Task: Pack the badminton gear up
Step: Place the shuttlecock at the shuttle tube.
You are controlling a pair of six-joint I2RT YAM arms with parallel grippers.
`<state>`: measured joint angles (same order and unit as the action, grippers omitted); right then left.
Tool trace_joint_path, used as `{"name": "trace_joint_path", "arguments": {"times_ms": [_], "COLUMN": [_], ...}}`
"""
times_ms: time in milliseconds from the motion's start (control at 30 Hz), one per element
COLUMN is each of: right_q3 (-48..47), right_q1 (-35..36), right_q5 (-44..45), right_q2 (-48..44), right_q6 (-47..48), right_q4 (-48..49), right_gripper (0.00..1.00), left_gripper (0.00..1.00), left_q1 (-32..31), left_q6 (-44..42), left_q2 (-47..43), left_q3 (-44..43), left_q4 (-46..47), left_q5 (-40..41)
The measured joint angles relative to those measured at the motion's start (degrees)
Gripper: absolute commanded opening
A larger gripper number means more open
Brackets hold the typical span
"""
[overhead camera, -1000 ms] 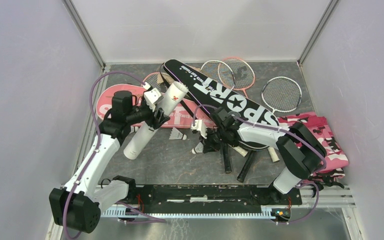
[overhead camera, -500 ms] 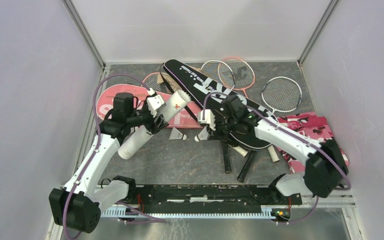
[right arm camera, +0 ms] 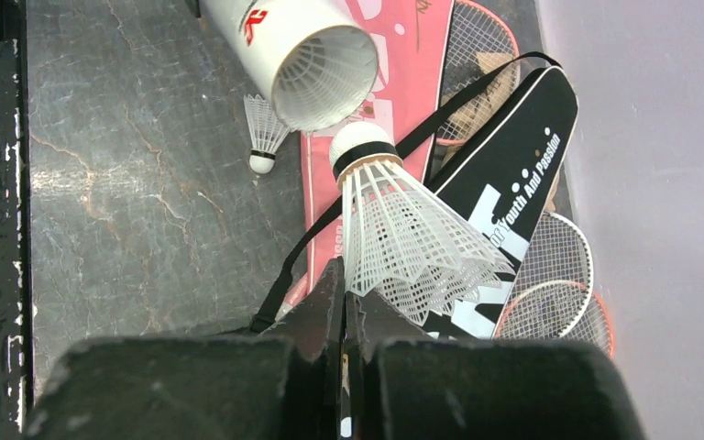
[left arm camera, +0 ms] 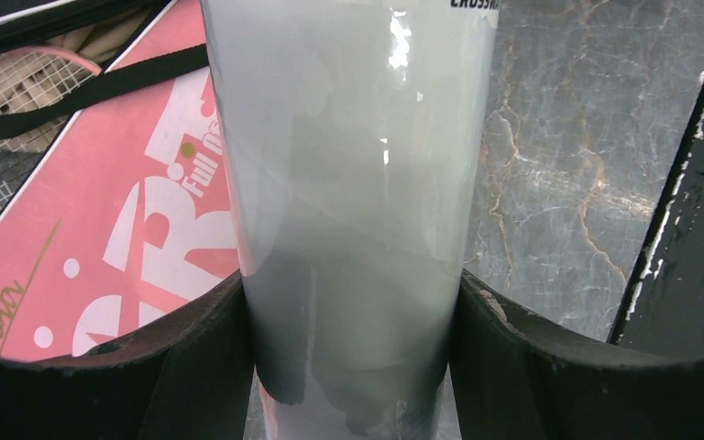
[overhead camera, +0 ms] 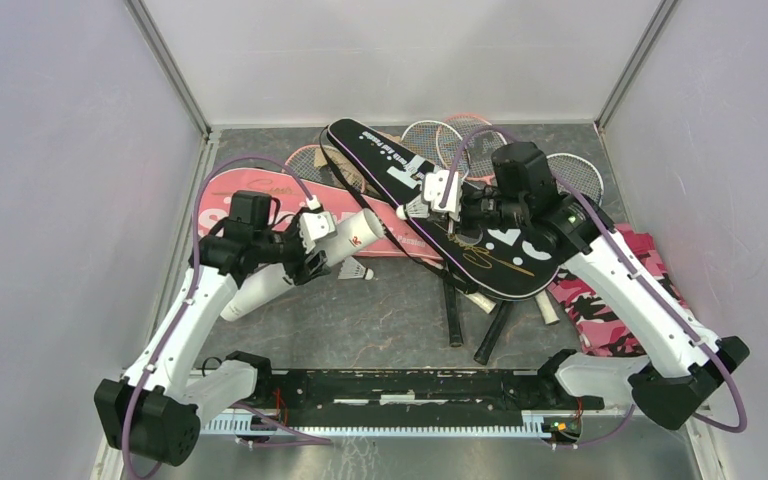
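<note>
My left gripper (overhead camera: 305,252) is shut on the long white tube (overhead camera: 290,268), black fingers (left arm camera: 192,367) pressed on both sides of it. The tube (left arm camera: 357,183) lies slanted, and its open mouth (right arm camera: 324,78) points right. Raised over the black "SPORT" cover (overhead camera: 380,155), my right gripper (overhead camera: 432,208) is shut on a white shuttlecock (overhead camera: 415,211), pinching the skirt edge (right arm camera: 403,234). The cork (right arm camera: 359,147) points at the tube mouth, a short way off. A second shuttlecock (overhead camera: 360,271) lies on the table by the tube. The pink cover (overhead camera: 265,190) lies under the tube.
Several rackets (overhead camera: 585,175) lie at the back, partly under the covers, with their handles (overhead camera: 495,335) sticking out toward the front. A pink camouflage cloth (overhead camera: 610,310) lies at the right. Grey walls enclose the table on three sides.
My right gripper shut on the shuttlecock, lifted it off the table and carried it back and right over the black cover. My left gripper lowered the tube to a flatter slant.
</note>
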<state>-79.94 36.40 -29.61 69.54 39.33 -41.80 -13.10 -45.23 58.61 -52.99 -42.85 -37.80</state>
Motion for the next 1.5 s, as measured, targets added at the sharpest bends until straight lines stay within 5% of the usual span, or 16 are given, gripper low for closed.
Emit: {"name": "trace_joint_path", "arguments": {"times_ms": [733,1133,1500], "right_q3": [-1.6,-1.6,-0.4], "right_q1": [7.4,8.6,8.6], "right_q5": [-0.4,-5.2,-9.0], "right_q2": [6.9,9.2,8.8], "right_q6": [-0.1,6.0,6.9], "right_q4": [-3.3,-7.8,-7.3], "right_gripper": [0.01,0.46,0.54], "left_gripper": [0.4,0.4,0.39], "left_q1": [-7.7,-10.1,-10.7], "left_q6": [0.0,1.5,2.9], "left_q2": [0.1,0.7,0.7], "left_q3": [-0.7,-0.7,-0.7], "left_q4": [-0.7,0.5,2.6], "left_q5": [-1.7,0.2,0.2]}}
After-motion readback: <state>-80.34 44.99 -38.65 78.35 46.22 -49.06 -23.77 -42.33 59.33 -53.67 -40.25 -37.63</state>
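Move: My right hand holds the shuttlecock by its skirt, cork to the left. The shuttle tube's mouth is about 13 cm to that hand's left, 2 cm ahead and 6 cm lower. A loose shuttlecock lies 17 cm left, 3 cm ahead and 29 cm below; the black bag's middle is 17 cm ahead, 4 cm right, equally low. From my left hand, gripping the tube, the held shuttlecock is roughly 22 cm right, 6 cm ahead and 12 cm up. I bring shuttlecock and tube mouth together: my right hand sinks about 6 cm while moving left and back some 5 cm each, turning counter-clockwise, and enters the cork into the mouth, then opens its fingers about halfway and lets go. Meanwhile my left hand keeps its grip and carries the tube about 5 cm right and slightly back, turning it clockwise some 10 degrees. ##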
